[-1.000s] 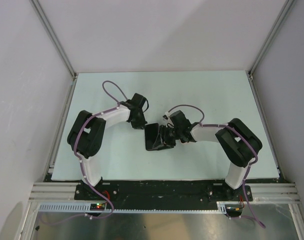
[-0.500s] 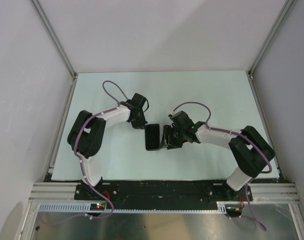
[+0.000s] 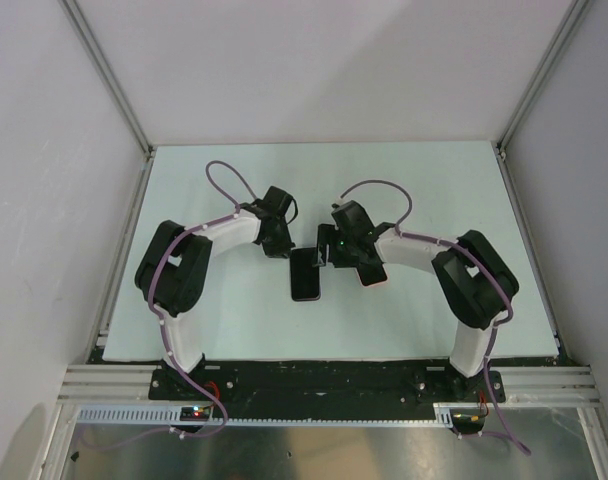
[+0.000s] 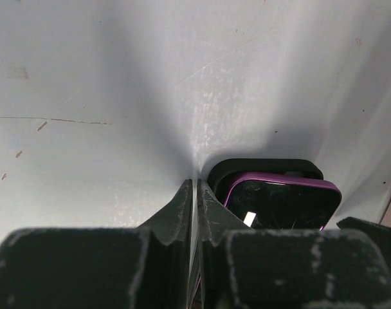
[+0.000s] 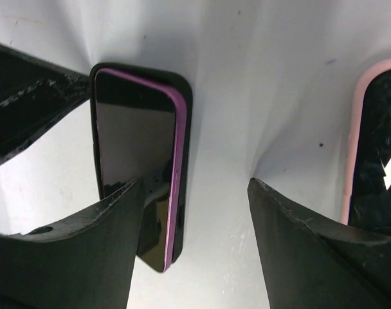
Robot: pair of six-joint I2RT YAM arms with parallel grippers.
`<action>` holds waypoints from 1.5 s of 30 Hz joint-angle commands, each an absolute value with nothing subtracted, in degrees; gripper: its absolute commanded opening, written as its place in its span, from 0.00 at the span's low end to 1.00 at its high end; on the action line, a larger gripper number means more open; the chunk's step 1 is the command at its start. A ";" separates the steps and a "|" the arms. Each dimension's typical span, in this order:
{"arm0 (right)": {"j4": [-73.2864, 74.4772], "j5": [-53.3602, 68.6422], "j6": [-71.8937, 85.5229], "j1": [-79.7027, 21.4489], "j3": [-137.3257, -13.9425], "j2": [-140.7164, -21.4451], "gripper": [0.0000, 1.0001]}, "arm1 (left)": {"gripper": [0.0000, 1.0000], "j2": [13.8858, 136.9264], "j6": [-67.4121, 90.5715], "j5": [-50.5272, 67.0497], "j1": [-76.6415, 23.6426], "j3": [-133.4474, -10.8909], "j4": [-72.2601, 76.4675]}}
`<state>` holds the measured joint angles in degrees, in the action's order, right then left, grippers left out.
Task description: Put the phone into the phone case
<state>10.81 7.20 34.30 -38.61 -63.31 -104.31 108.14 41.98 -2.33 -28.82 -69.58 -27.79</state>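
The phone [image 5: 134,148], dark glass with a purple rim, lies face up in the black phone case [image 5: 184,129]; its purple side shows above the case wall. Both lie flat on the table mid-scene, the phone [image 3: 306,274] framed by the case [image 3: 293,288]. My right gripper [image 5: 195,185] stands open over them, one finger above the phone's far end and the other over bare table. It holds nothing. My left gripper [image 4: 196,188] is shut with nothing visible in it, its tips beside the case's [image 4: 266,166] corner next to the phone [image 4: 282,201].
A second phone with a pink rim [image 3: 374,272] lies just right of the case, partly under the right wrist; the same pink-rimmed phone [image 5: 375,161] is cut by the right edge of the right wrist view. White walls and metal rails bound the pale table [image 3: 434,190].
My right gripper has opened and let go of the cased phone, which was already flat on the table. The right wrist drew back, uncovering the pink-rimmed phone. The left arm stayed still.
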 commanded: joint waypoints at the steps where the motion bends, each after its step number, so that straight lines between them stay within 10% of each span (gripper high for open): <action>1: 8.44 3.33 33.14 -38.20 -66.65 -106.63 0.70 | 0.09 108.72 41.27 -1.07 -29.49 -71.39 -25.82; 45: 13.74 -6.74 30.97 -47.19 -78.63 -118.93 0.46 | 0.08 110.59 43.27 1.55 -29.88 -72.30 -25.65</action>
<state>14.96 -7.49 31.88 -44.93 -77.45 -114.91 109.21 42.02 -1.28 -28.82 -70.74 -28.03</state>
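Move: The phone lying in the black case has its middle about 5 cm left of my right hand, 2 cm back and 2 cm lower. Its far right corner is some 5 cm ahead and 1 cm left of that hand. The pink-cased phone is about 13 cm to my right hand's right and 3 cm back. From my left hand, nearly shut by the far left corner, the black-cased phone's middle is 5 cm back, 4 cm right, 1 cm lower. I bring my right hand about 3.5 cm forward along the phone's right side, sinking slightly, then nearly 4 cm left onto its far right corner, tilting the wrist 10 to 15 degrees so the fingertips swing forward and lean less to the left. The fingers close partway; one comes against the purple right edge, the other over the screen. My left hand stays by the far left corner. ##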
